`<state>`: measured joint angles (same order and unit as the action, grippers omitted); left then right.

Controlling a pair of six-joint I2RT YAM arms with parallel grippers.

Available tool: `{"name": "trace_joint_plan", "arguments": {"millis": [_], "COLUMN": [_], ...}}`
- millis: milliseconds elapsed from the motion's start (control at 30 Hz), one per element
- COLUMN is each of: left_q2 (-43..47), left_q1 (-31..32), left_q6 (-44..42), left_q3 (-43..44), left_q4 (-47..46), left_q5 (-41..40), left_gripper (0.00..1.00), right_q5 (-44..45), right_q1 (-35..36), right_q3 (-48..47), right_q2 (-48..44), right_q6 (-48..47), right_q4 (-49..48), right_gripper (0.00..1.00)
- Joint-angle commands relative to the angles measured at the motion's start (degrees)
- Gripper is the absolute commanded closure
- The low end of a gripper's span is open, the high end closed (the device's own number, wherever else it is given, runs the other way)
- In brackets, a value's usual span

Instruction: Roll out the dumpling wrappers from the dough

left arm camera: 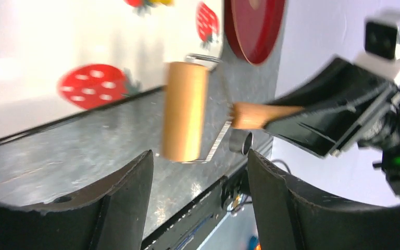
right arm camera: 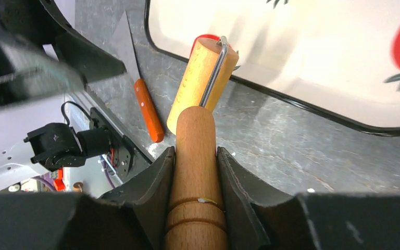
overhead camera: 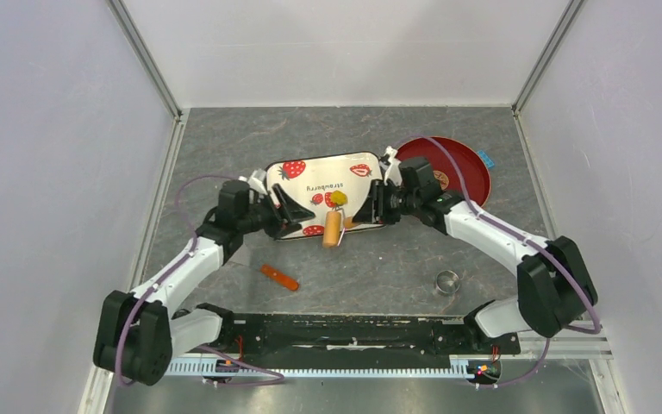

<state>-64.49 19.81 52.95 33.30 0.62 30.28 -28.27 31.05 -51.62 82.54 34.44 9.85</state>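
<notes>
A small yellow lump of dough (overhead camera: 339, 198) lies on the strawberry-print tray (overhead camera: 310, 171) near its middle. No dumpling wrappers are in view. The wooden roller (overhead camera: 334, 229) is held in the air above the tray's front rim, its drum (right arm camera: 203, 83) just short of the dough. My right gripper (right arm camera: 195, 151) is shut on the roller's handle (right arm camera: 195, 130), and it sits at the tray's right front corner (overhead camera: 369, 212). My left gripper (left arm camera: 200, 161) is open with nothing between its fingers (left arm camera: 133, 192). It hovers at the tray's left front corner (overhead camera: 296, 216), facing the roller's drum (left arm camera: 185, 117).
An orange-handled knife (overhead camera: 280, 277) lies on the grey table in front of the tray, also in the right wrist view (right arm camera: 148, 109). A metal ring cutter (overhead camera: 446, 280) stands at the front right. A red plate (overhead camera: 461, 168) sits behind the right arm.
</notes>
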Motion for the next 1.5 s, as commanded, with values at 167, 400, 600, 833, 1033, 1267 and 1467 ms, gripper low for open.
{"name": "trace_joint_plan", "arguments": {"millis": [167, 400, 600, 833, 1033, 1267, 1467], "left_q2": [-2.7, -13.2, -22.2, -26.7, -30.1, -31.0, -27.3], "left_q1": [-22.4, -22.7, -22.5, -21.1, -18.5, -15.6, -14.7], "left_q6": [-14.8, -21.1, -21.5, -22.2, -23.3, -24.5, -25.6], "left_q3": [4.2, 9.5, 10.7, 11.5, 14.7, 16.1, 14.6], "left_q4": [24.3, 26.6, 21.1, 19.6, 22.5, 25.2, 28.4], "left_q5": [-1.2, -5.5, -4.8, -7.0, -11.3, -14.5, -14.0], "left_gripper": [0.30, 0.36, 0.42, 0.50, 0.55, 0.87, 0.98], "right_q5": [0.3, 0.2, 0.1, 0.4, 0.6, 0.8, 1.5], "right_q1": [-6.7, -8.1, -8.2, -8.3, -8.3, -8.3, -8.3], "right_q3": [1.3, 0.0, -1.4, -2.8, -3.5, -3.9, -4.9], "right_q2": [-8.3, -9.5, -9.3, -8.9, -9.2, -9.2, -9.5], "right_q6": [-4.5, -6.2, -6.9, -7.2, -7.3, -7.6, -8.2], "right_q4": [3.8, 6.4, 8.2, 9.4, 10.3, 10.9, 12.1], "right_gripper": [1.00, 1.00, 1.00, 1.00, 1.00, 1.00, 1.00]}}
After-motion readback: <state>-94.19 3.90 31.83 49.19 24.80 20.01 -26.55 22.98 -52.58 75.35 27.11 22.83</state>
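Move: The tray's left rim, just by its near corner, lies about 12 cm to the left of the open left hand, 4 cm farther out and 13 cm below it; the dough is some 13 cm ahead and 7 cm right, 12 cm below. The spatula handle lies about 8 cm back and 10 cm left, 14 cm below. From the right hand, already holding the roller by its handle, the dough is about 11 cm ahead, 9 cm left and 12 cm down. The tray's left rim is pinched near its near corner by the left hand, which swings about 13 cm left, sinks some 13 cm with the fingers tipping steeper, then edges forward and slightly right as they close. The right hand meanwhile carries the roller about 6 cm to the right, then keeps it raised in an unchanged grip. ##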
